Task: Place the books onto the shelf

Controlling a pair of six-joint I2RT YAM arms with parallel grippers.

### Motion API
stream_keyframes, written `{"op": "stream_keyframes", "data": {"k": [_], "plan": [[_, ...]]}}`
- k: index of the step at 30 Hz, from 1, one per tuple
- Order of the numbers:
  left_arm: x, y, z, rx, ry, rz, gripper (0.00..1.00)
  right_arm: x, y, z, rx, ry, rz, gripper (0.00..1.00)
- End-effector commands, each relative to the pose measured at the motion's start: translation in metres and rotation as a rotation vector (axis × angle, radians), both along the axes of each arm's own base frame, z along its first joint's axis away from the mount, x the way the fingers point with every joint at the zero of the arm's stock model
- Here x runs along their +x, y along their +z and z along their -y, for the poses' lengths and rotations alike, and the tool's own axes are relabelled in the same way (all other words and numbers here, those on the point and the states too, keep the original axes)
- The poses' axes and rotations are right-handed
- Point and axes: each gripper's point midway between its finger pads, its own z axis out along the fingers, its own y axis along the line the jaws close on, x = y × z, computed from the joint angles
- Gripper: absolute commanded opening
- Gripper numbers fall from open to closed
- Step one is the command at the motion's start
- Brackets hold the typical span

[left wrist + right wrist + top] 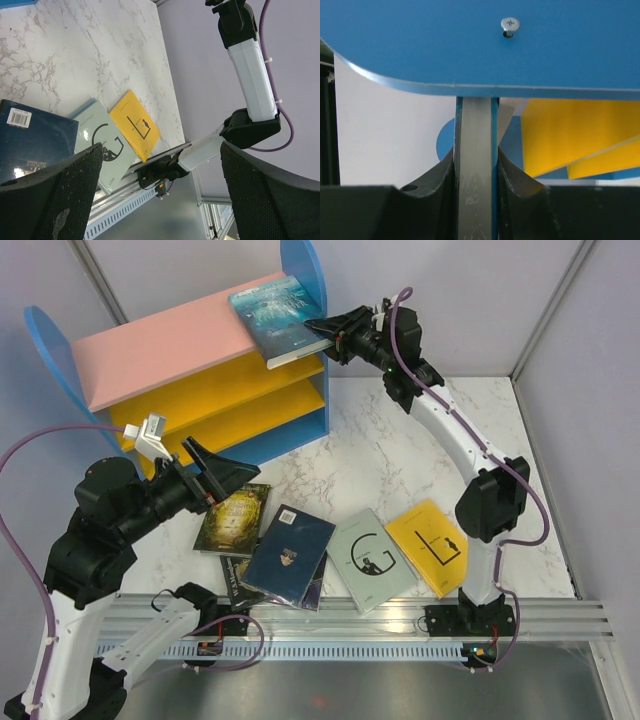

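A teal-blue book point(272, 312) is clamped by its edge in my right gripper point(318, 335), held tilted over the right end of the shelf point(170, 345), against its blue side panel. The right wrist view has the book's grey page edge point(475, 165) pinched in that gripper point(475, 200), under the blue panel point(480, 45). My left gripper point(215, 475) hangs open and empty above a dark green-gold book point(235, 522). On the table lie a navy book point(290, 550), a pale grey-blue one point(370, 562) and a yellow one point(428, 545). A black book point(233, 580) sticks out under the navy one.
The left wrist view looks between its own fingers point(55, 200) at the navy book point(30, 140), the pale book point(100, 142), the yellow book point(134, 124) and the right arm point(250, 75). A metal rail point(350, 620) runs along the near table edge. Grey walls enclose the table.
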Motion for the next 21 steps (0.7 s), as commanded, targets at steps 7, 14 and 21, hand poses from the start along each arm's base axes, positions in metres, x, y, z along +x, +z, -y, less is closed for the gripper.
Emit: {"op": "stream_keyframes", "data": {"k": [7,14,21], "plan": [[0.0,0.003,-0.007,0.042,0.016,0.039,0.99,0.022,0.036,0.002,0.098,-0.085,0.074,0.6],[0.005,-0.004,-0.003,0.056,0.008,0.013,0.99,0.0,0.013,0.008,0.033,-0.061,0.064,0.87],[0.007,-0.008,-0.002,0.058,0.004,-0.001,0.99,-0.029,-0.001,0.018,-0.006,-0.041,0.06,0.85]]}}
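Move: The right hand grips the teal book by its near edge; the book's middle lies about 6 cm ahead and 8 cm left, at hand height. The pink top it goes onto has its middle roughly 26 cm left, level fore-and-aft and some 3 cm lower; the upper yellow shelf's middle is about 15 cm under the hand and 25 cm left. From the left hand the book is some 36 cm ahead, 8 cm right, 2 cm higher. The right hand pushes the teal book forward-left about 2 cm, opens, then backs off and sinks some 3 cm. ##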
